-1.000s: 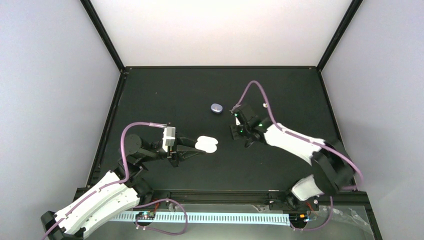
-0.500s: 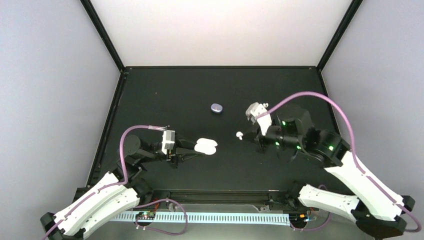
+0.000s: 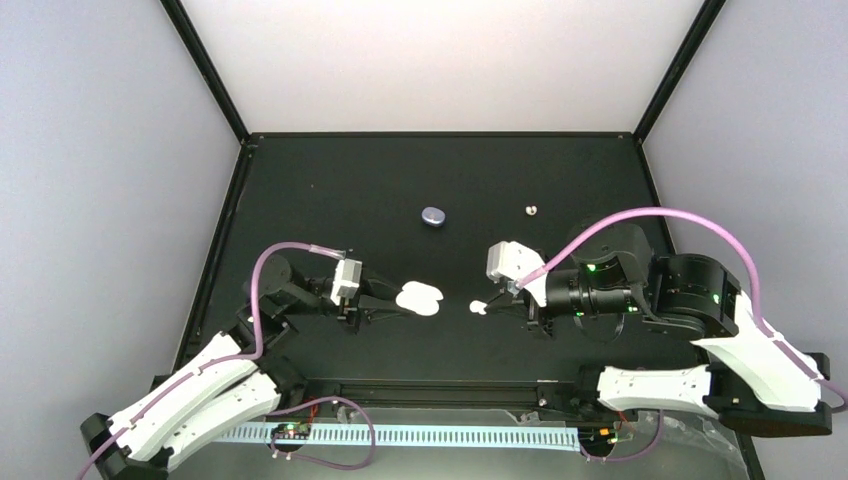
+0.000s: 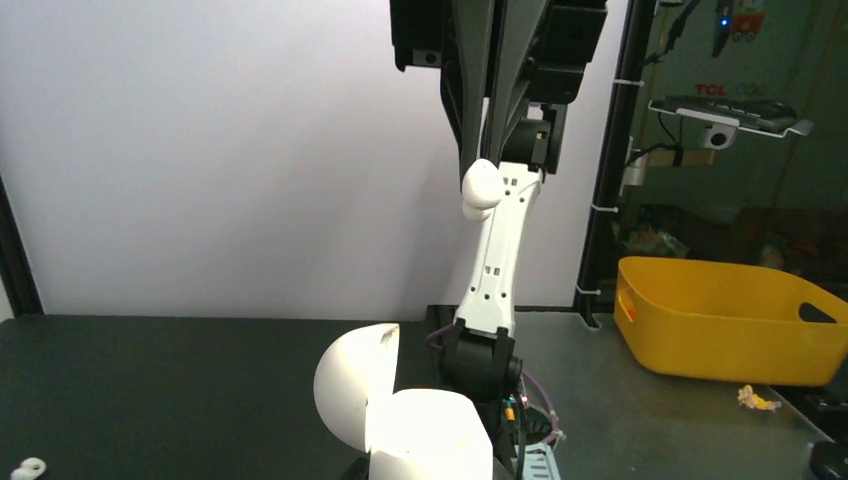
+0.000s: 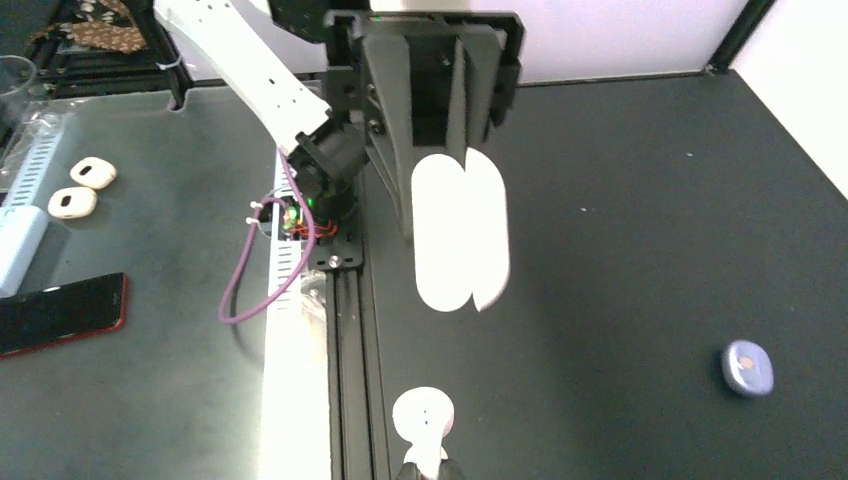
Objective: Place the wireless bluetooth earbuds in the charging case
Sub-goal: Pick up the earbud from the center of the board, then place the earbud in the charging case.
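Note:
The white charging case (image 3: 418, 298) is open, lid up, with my left gripper (image 3: 400, 300) shut on it; it fills the bottom of the left wrist view as the case (image 4: 430, 440). Just to its right my right gripper (image 3: 492, 303) is shut on a white earbud (image 3: 479, 307), which stays apart from the case. In the right wrist view that earbud (image 5: 424, 415) sticks out of my right gripper (image 5: 428, 472) and faces the open case (image 5: 460, 230). A second white earbud (image 3: 532, 210) lies at the back right. No purple earbuds show.
A small closed purple case (image 3: 433, 215) lies at the back centre, also seen as the purple case (image 5: 747, 367). The black rail (image 5: 350, 300) runs along the table's near edge. Off the table are a yellow bin (image 4: 720, 320) and a red phone (image 5: 60, 315).
My right arm swung away from the purple case and came toward the near edge with the white earbud, up beside the open case. The left gripper shifted slightly right with the case.

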Robot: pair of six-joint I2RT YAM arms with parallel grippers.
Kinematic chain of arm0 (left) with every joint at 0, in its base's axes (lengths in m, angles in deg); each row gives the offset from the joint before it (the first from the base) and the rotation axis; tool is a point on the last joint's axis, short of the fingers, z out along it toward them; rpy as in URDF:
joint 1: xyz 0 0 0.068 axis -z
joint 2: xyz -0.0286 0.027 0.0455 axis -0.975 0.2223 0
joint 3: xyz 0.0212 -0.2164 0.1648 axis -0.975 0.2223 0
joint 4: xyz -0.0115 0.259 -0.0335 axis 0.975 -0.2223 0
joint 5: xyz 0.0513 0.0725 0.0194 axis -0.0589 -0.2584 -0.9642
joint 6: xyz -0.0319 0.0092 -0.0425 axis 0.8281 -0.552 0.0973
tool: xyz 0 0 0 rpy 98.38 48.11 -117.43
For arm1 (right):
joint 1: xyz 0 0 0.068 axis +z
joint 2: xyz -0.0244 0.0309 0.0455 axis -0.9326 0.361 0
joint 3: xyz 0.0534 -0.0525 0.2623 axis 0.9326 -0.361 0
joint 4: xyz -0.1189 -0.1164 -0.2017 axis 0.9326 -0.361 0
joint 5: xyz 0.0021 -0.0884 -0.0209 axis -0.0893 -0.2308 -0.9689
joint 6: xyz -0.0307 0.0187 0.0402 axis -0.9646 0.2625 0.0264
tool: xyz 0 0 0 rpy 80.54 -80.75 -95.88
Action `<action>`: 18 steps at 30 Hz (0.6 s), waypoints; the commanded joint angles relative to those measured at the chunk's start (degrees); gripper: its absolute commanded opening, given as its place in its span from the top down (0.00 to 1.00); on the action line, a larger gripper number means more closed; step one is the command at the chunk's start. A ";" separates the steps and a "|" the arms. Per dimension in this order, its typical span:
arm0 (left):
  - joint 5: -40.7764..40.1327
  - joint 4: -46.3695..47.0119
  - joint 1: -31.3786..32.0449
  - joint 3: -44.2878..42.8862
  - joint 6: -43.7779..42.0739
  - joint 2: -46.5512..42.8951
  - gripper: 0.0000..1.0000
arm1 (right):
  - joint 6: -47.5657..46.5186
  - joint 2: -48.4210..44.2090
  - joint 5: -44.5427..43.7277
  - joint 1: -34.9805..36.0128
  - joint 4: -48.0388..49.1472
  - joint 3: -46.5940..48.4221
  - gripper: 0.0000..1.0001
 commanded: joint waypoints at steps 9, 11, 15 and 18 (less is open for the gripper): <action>4.89 3.29 1.02 -2.72 0.24 1.52 0.98 | -2.60 5.73 6.07 4.08 7.24 -0.18 0.99; 4.90 3.55 1.11 -2.72 0.45 1.52 0.99 | -2.69 6.67 5.45 5.05 7.44 -0.29 0.99; 4.76 4.05 1.34 -2.72 0.73 1.53 0.98 | -2.75 8.21 2.45 6.45 7.72 -0.21 0.99; 4.69 4.37 1.46 -2.63 0.87 1.36 0.98 | -2.55 8.84 -0.03 6.83 8.11 -0.04 0.99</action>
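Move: The open white case, already gripped by the left hand, lies about 9 cm to the right hand's left, 1 cm farther out and 4 cm lower; from the left hand it is 2 cm to the right. Down on the board, some 37 cm below the right hand, the blue case stands about 27 cm ahead and 7 cm left of that hand, and a loose white earbud 28 cm ahead and 13 cm right. The right hand carries its pinched white earbud about 6 cm left towards the held case, easing back and down. ##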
